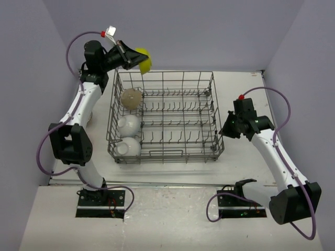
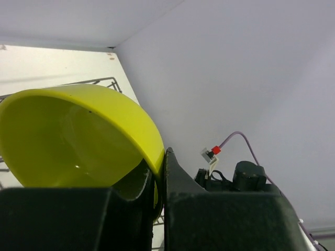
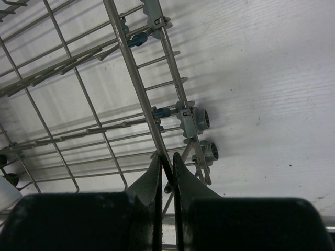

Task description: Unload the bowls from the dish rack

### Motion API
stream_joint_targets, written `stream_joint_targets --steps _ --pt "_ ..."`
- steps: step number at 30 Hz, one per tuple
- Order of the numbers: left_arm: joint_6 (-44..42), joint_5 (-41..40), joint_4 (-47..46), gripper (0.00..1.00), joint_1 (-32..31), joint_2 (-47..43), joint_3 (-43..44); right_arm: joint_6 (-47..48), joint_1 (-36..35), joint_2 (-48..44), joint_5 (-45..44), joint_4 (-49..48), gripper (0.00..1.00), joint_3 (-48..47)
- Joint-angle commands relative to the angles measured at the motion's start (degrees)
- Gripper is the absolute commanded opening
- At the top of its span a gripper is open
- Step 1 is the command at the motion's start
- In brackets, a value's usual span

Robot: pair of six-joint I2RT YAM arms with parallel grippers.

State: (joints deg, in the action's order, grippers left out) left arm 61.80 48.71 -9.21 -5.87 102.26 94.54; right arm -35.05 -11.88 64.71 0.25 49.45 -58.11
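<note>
The grey wire dish rack [image 1: 209, 112] stands mid-table. My left gripper [image 1: 131, 58] is shut on the rim of a yellow bowl [image 1: 143, 60], held in the air above the rack's far left corner; the bowl takes up the left part of the left wrist view [image 2: 78, 136]. A tan bowl [image 1: 131, 98] and two white bowls [image 1: 128, 124] [image 1: 128, 147] stand on edge along the rack's left side. My right gripper [image 1: 224, 130] is shut on the top wire of the rack's right wall [image 3: 141, 89], near two grey rollers [image 3: 201, 119].
Grey walls close in the table at the back and both sides. A brownish round object [image 1: 91, 116] lies on the table behind the left arm, mostly hidden. The table's front edge runs just below the rack.
</note>
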Motion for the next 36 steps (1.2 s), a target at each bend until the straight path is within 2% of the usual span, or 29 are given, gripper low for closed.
stream_joint_targets --steps 1,6,9,14,18,24,28,36 --pt "-6.78 -5.46 9.03 0.00 2.52 -6.27 2.23 -3.63 2.47 -1.25 -10.27 3.90 0.00 0.19" --pt "-12.66 -11.87 20.00 0.00 5.87 -11.20 2.05 -1.87 4.67 -1.25 -9.75 4.07 0.00 -0.43" --pt "-17.14 -15.83 26.14 0.00 10.34 -13.31 3.70 -0.73 5.29 -1.08 -9.13 4.07 0.00 -0.60" --pt "-26.10 -27.50 35.83 0.00 11.32 -14.89 8.81 0.68 5.55 -0.37 -7.90 4.07 0.00 -0.60" --pt "-29.63 -36.56 44.00 0.00 11.32 -14.63 11.01 1.38 5.55 -0.02 -6.93 4.07 0.00 -1.30" --pt "-30.78 -48.16 51.03 0.00 11.23 -15.25 5.57 2.53 5.55 0.42 -6.49 4.34 0.00 -2.01" --pt "-28.95 -60.02 56.22 0.00 11.32 -16.56 2.06 3.14 5.55 0.95 -6.32 4.69 0.00 -2.62" --pt "-23.83 -69.87 60.45 0.00 11.32 -24.99 -15.86 3.49 5.55 2.35 -5.26 4.69 0.00 -4.82"
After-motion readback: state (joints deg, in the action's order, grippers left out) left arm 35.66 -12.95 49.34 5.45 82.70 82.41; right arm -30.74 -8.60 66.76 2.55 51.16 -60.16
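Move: My left hand holds the yellow bowl high over the far left part of the rack. The patterned bowl on the counter left of the rack lies about 33 cm to its left, 8 cm back and 35 cm down; the orange bowl sits some 13 cm nearer me than that one. In the rack, the beige bowl is about 31 cm below and 8 cm left of this hand, the middle white bowl 15 cm nearer. From my right hand, the patterned bowl lies some 66 cm left, 14 cm ahead and 14 cm down. I sweep the yellow bowl left with my left hand, about 25 cm, nearly level across the rack's left side, then sink some 15 cm and draw back about 10 towards the patterned bowl. The wrist turns counter-clockwise and tips until the level fingers slant steeply down and forward, still pinching the rim. My right hand keeps its grip on the rack's corner rail, easing about a centimetre right. ##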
